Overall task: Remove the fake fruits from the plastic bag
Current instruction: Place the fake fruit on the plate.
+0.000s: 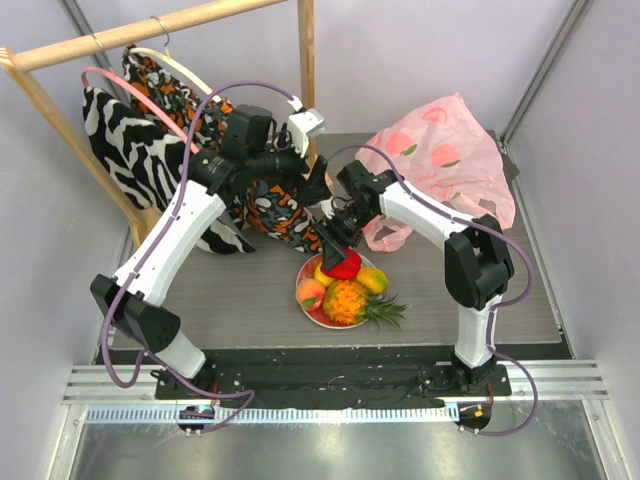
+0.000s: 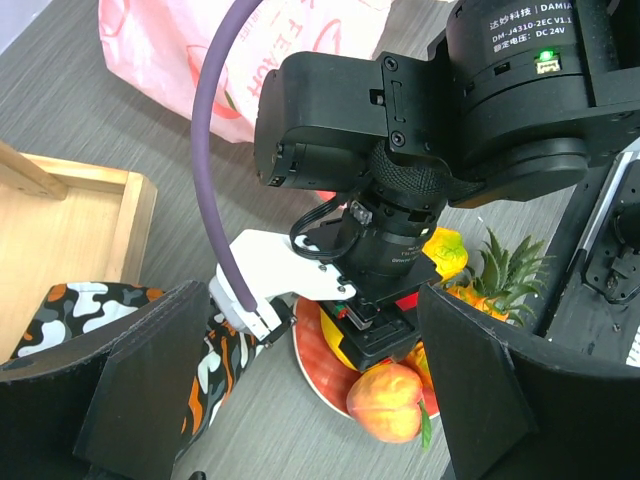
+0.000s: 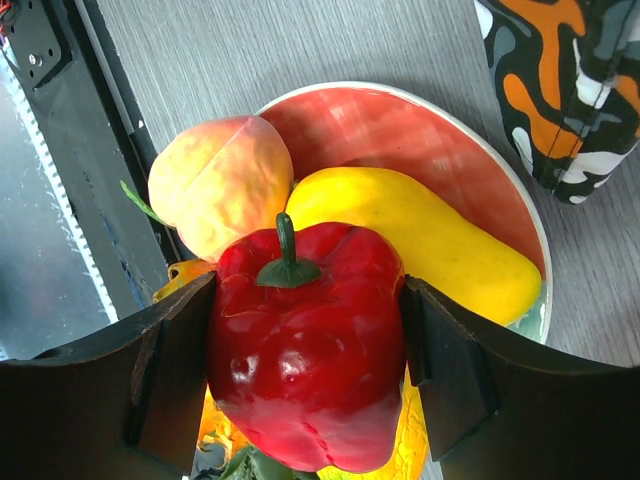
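Note:
My right gripper [image 3: 305, 370] is shut on a red pepper [image 3: 305, 350], held stem-up just above the round plate [image 3: 400, 130]. On that plate lie a yellow mango [image 3: 420, 240] and a peach [image 3: 220, 180]; an orange pineapple [image 1: 350, 300] with a green crown lies at its near side. The pink plastic bag [image 1: 450, 150] printed with peaches sits crumpled at the back right, behind the right arm. My left gripper [image 2: 310, 400] is open and holds nothing, hovering left of the right wrist and looking down at the peach [image 2: 385, 405] and plate rim [image 2: 310, 360].
A wooden clothes rack [image 1: 150, 30] stands at the back left, with zebra-print [image 1: 120, 140] and orange-patterned garments [image 1: 270, 210] hanging to the table. Its wooden base [image 2: 70, 230] lies left of my left gripper. The right arm's wrist [image 2: 400, 130] fills the space ahead of my left fingers.

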You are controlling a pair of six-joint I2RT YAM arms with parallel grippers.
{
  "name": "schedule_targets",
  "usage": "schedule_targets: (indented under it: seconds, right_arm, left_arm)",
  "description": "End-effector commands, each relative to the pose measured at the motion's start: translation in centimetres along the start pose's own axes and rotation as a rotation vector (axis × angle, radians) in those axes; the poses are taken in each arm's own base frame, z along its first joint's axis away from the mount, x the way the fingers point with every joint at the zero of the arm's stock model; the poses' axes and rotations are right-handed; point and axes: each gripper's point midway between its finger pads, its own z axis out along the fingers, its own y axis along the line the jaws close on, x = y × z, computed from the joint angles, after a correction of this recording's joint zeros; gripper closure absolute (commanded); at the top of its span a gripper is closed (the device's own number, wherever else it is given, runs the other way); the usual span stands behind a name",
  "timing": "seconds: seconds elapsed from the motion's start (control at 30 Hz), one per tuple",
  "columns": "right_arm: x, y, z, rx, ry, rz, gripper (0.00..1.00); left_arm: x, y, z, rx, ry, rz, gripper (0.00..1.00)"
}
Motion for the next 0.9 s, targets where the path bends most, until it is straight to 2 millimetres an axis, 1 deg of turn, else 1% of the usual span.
schedule_targets:
  seconds: [0.0, 0.1, 0.3, 0.33, 0.43, 0.47, 0.67, 0.73, 0.87]
  right_arm:
    - [-0.5, 0.7, -0.8, 0.021, -0.023, -0.018, 0.39]
    - [-0.2, 1.1, -0.8, 0.017, -0.021, -0.012, 0.38]
    - [0.6, 0.7, -0.3, 0.033, 0.004, 0.003, 0.30]
    - [0.6, 0.5, -0.2, 0.042, 0.004, 0.011, 0.24]
    - [0.6, 0.0, -0.1, 0.063, 0.009, 0.020, 0.14]
    - [0.5, 0.0, -0.2, 0.065, 0.007, 0.017, 0.01]
    - [-0.1, 0.3, -0.9, 0.071, -0.008, 0.007, 0.00]
    - [-0.1, 0.4, -1.0, 0.074, -0.007, 0.001, 0.00]
    - [0.1, 0.0, -1.2, 0.101, 0.002, -0.001, 0.00]
  left_arm:
    - [-0.6, -0.2, -0.2, 0.014, -0.018, 0.019, 0.10]
    - [-0.5, -0.2, -0.1, 0.014, -0.017, 0.020, 0.10]
    - [-0.5, 0.0, 0.1, 0.014, -0.015, 0.020, 0.10]
    - [-0.5, -0.1, 0.2, 0.016, -0.014, 0.020, 0.10]
    - [-0.4, 0.0, 0.1, 0.013, -0.011, 0.018, 0.10]
    - [-0.4, -0.1, 0.1, 0.015, -0.011, 0.018, 0.10]
    - [-0.2, 0.0, 0.3, 0.019, -0.007, 0.021, 0.10]
    - [-0.3, -0.1, 0.3, 0.023, -0.007, 0.018, 0.10]
    - [-0.2, -0.1, 0.5, 0.030, -0.006, 0.017, 0.10]
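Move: My right hand already holds the red bell pepper over the fruit plate, whose middle lies about 6 cm back, 1 cm to the left and 7 cm below. The long yellow fruit is just under the hand, about 1 cm back and 2 cm left; the peach is 7 cm back and 8 cm left, the pineapple 9 cm back and 1 cm right. From my left hand the plate is about 15 cm back, 6 cm right and far below. I hold my right hand almost still over the heap, the pepper still pinched, then spread the fingers from three-quarters to fully open to let the pepper go onto the fruit. As they part, the hand sinks about 1 cm and eases slightly right; it doesn't pull away yet. ##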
